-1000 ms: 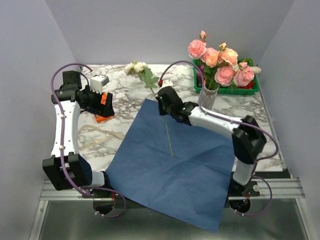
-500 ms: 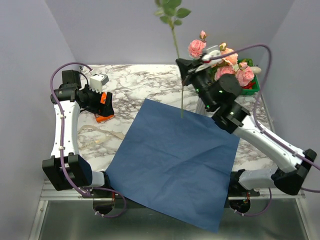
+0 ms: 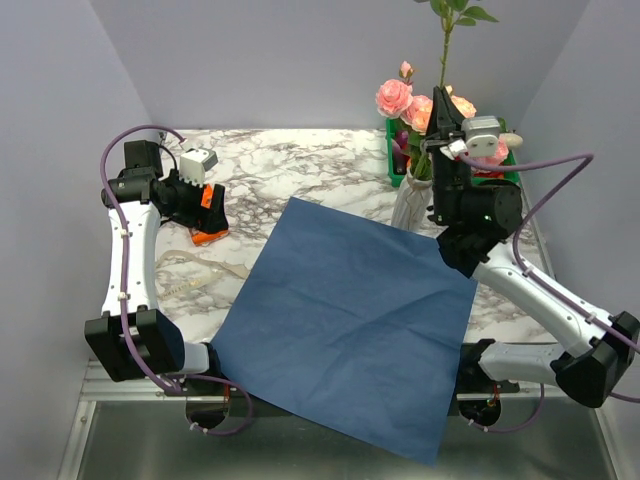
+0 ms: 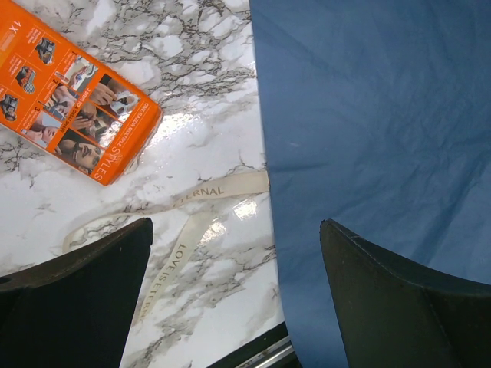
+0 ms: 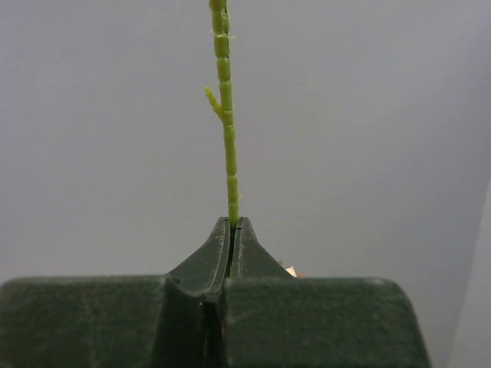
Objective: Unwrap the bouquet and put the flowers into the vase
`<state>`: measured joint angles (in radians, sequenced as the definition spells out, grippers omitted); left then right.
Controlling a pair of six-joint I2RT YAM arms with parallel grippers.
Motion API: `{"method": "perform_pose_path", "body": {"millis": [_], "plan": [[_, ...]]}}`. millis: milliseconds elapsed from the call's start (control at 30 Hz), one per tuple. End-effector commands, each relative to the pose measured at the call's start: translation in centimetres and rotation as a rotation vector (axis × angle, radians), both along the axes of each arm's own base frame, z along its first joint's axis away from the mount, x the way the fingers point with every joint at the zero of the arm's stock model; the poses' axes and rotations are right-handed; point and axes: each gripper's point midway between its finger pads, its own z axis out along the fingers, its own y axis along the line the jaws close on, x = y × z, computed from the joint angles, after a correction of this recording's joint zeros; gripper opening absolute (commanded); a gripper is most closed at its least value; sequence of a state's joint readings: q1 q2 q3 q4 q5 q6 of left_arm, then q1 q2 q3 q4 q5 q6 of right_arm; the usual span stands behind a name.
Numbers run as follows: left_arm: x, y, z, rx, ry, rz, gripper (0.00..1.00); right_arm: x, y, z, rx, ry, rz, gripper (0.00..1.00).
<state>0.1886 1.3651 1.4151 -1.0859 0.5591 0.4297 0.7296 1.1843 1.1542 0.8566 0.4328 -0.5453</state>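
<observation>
My right gripper (image 3: 440, 103) points upward beside the vase (image 3: 411, 202), shut on the thin green stem (image 5: 225, 123) of one of the flowers. That stem rises straight up to its leaves (image 3: 456, 11); its bloom is cut off by the top of the overhead view. Pink and peach roses (image 3: 435, 112) stand in the vase. The bouquet's blue paper (image 3: 350, 310) lies spread flat on the table. My left gripper (image 4: 238, 299) hangs open over the paper's left edge and the marble, holding nothing; from above it (image 3: 212, 215) is at the far left.
A beige printed ribbon (image 4: 203, 193) lies on the marble beside the paper. An orange box (image 4: 73, 115) sits just behind the ribbon. A green crate (image 3: 500, 178) stands behind the vase at the back right. Grey walls close in on three sides.
My right arm lifted the flower off the blue paper, swung it right and stands it upright by the vase. The left arm has not moved.
</observation>
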Motion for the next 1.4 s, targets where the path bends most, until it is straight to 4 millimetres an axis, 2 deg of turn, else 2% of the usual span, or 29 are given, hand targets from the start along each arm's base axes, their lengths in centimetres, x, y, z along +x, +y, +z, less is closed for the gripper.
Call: {"method": "perform_pose_path", "body": {"millis": [0, 333, 467, 667, 867, 1167, 1367], "plan": [[-0.1, -0.1, 0.8, -0.005, -0.038, -0.014, 0.99, 0.2, -1.8, 0.0, -0.007, -0.062, -0.120, 0.01], [0.2, 0.0, 0.5, 0.001, -0.025, -0.023, 0.99, 1.1, -3.9, -1.9, 0.051, -0.162, -0.256, 0.01], [0.4, 0.3, 0.6, 0.013, -0.019, -0.026, 0.99, 1.9, -3.9, -2.5, 0.061, -0.181, -0.286, 0.01], [0.5, 0.5, 0.4, 0.026, -0.017, -0.036, 0.99, 3.4, -4.0, -4.8, 0.071, -0.156, -0.325, 0.01], [0.6, 0.5, -0.2, 0.016, -0.003, -0.041, 0.99, 4.2, -4.4, -8.3, 0.089, -0.095, -0.337, 0.01], [-0.1, 0.3, 0.0, 0.022, -0.001, -0.073, 0.99, 3.5, -5.8, -12.1, 0.164, -0.032, -0.329, 0.01], [-0.3, 0.2, -0.2, 0.013, 0.005, -0.069, 0.99, 3.3, -6.1, -13.0, 0.170, -0.005, -0.340, 0.01]]}}
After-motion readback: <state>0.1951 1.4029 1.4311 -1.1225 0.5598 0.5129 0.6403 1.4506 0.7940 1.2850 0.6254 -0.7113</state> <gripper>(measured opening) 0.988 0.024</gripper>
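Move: Some 9 cm ahead of the right hand and 2 cm to its right stands the vase, its middle roughly 45 cm below and its mouth about 35 cm below; the hand already holds the last white flower upright. The pink roses bloom about 11 cm ahead, 4 cm right and 20 cm lower. The vegetable basket lies 27 cm ahead and 14 cm right, the blue wrapping 15 cm back and 14 cm left, both on the table. From the left hand the vase is about 11 cm ahead, 42 cm right and 12 cm lower. Lowering the white flower towards the vase, the right hand sinks about 18 cm and eases some 7 cm forward, most of the forward part coming before the steeper descent. The wrist turns clockwise by nearly 20 degrees and its upward-slanting fingers dip a little, while they stay shut, pinching the upright stem. ##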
